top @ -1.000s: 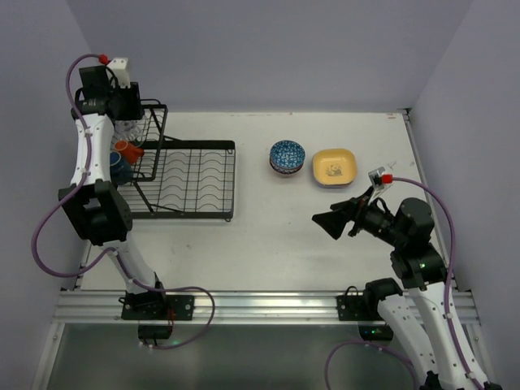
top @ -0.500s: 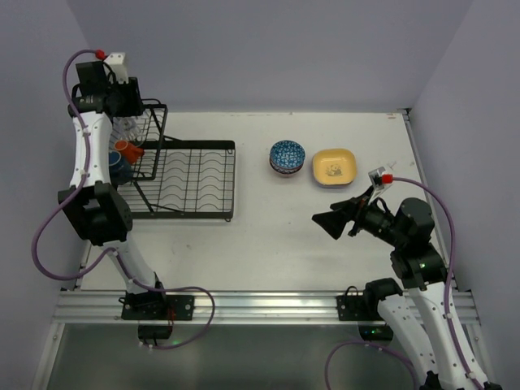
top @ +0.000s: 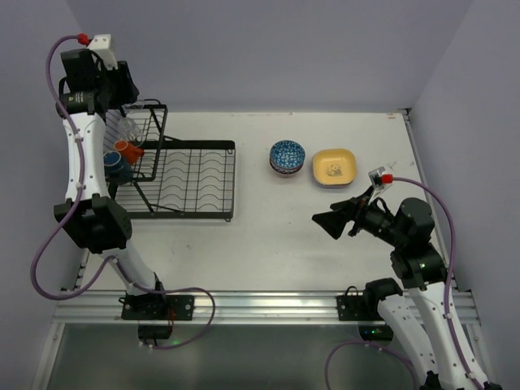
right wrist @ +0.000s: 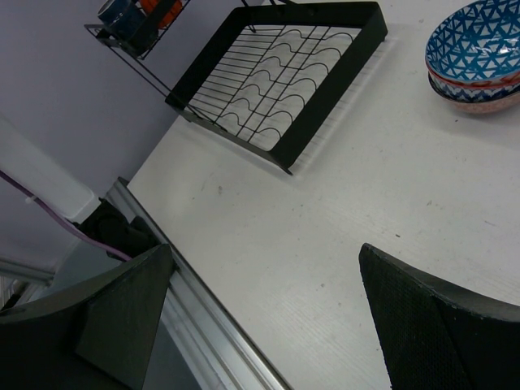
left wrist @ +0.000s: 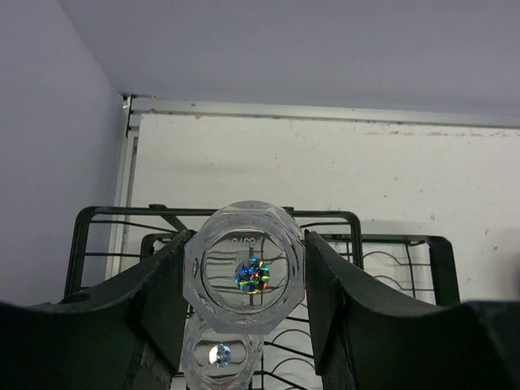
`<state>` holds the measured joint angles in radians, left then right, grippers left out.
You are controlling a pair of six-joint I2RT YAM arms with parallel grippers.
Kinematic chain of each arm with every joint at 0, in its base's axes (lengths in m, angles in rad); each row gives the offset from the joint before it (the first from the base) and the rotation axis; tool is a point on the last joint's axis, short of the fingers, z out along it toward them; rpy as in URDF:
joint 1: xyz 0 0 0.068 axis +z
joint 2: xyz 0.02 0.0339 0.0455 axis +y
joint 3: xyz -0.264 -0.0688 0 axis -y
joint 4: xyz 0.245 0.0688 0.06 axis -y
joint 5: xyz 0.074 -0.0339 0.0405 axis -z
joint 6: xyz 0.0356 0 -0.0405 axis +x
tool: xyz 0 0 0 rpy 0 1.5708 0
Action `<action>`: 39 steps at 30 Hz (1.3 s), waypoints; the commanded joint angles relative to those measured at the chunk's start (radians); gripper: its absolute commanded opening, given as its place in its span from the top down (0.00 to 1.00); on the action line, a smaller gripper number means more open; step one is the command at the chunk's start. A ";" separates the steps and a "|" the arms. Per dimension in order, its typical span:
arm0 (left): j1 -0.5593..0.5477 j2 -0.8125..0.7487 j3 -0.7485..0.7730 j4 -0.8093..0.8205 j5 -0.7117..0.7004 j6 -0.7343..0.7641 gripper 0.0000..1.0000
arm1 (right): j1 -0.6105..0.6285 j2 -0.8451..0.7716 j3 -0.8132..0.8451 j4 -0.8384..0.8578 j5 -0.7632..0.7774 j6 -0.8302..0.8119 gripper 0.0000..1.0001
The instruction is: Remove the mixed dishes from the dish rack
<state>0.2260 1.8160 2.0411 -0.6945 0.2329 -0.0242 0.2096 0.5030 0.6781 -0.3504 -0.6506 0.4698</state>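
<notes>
My left gripper (left wrist: 244, 280) is shut on a clear glass (left wrist: 244, 244), which it holds base-toward-camera above the raised basket of the black dish rack (top: 191, 175). In the top view that gripper (top: 122, 93) hangs over the rack's back left corner. A second clear glass (left wrist: 218, 357) stands in the basket just below. An orange mug (top: 127, 149) and a dark blue mug (top: 114, 163) sit in the basket too. My right gripper (top: 331, 221) hovers open over bare table, far from the rack, with nothing between its fingers (right wrist: 126, 313).
A blue-white patterned bowl (top: 287, 154) is stacked on a reddish one, and a yellow rounded-square plate (top: 335, 166) lies to its right. The rack's flat slotted tray (right wrist: 276, 73) holds nothing. Walls close in on the left and at the back.
My left arm has risen and drawn back, lifting the clear glass up out of the basket. The right arm has not moved.
</notes>
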 commanded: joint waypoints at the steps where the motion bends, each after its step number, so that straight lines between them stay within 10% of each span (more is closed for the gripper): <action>1: -0.007 -0.067 0.057 0.092 0.043 -0.055 1.00 | 0.004 0.005 -0.009 0.037 -0.023 -0.005 0.01; 6: -0.008 -0.142 0.074 0.110 0.129 -0.144 1.00 | 0.004 0.011 -0.041 0.134 -0.151 0.055 0.01; 12: -0.117 -0.276 0.036 0.182 0.236 -0.324 1.00 | 0.004 -0.003 -0.228 0.728 -0.273 0.526 0.01; 16: -0.337 -0.473 -0.369 0.484 0.338 -0.603 1.00 | 0.013 0.177 -0.342 1.563 -0.291 0.912 0.01; 19: -0.466 -0.662 -0.732 0.813 0.271 -0.854 1.00 | 0.068 0.374 -0.292 1.828 -0.279 1.049 0.07; 23: -0.748 -0.871 -1.065 1.044 -0.066 -1.034 1.00 | 0.190 0.424 -0.172 1.661 -0.213 0.875 0.12; 28: -0.947 -0.966 -1.319 1.125 -0.315 -1.169 1.00 | 0.329 0.309 -0.054 0.991 0.040 0.353 0.13; 39: -1.087 -0.985 -1.504 1.336 -0.434 -1.290 1.00 | 0.413 0.419 -0.049 1.036 0.043 0.373 0.39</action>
<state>-0.8371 0.8459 0.5644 0.4713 -0.1101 -1.2530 0.6006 0.9234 0.6163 0.6910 -0.6415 0.8928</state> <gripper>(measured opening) 0.549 0.623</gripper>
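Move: The left hand holds a clear glass above the upper rack. The right gripper, where it is taken, waits about 54 cm to its right, 31 cm back and 7 cm lower; the glass lies the same way reversed from the right hand. The remaining glass is 5 cm back, 1 cm left and 12 cm below the left hand, the orange cup 7 cm nearer the base beyond that. From the right hand, the bowl stack is 31 cm ahead, 8 cm left, 22 cm down. Keeping its pinch on the glass, the left hand sweeps some 35 cm right and 29 cm back towards the right gripper, arching up about 15 cm and down again, while rolling and swinging its fingers round to point forward and right. The right hand comes to meet it, 12 cm left and rising before easing down to about 8 cm up, fingers turning leftward and closing partway; it gets close to the rim, but no touch can be made out. ##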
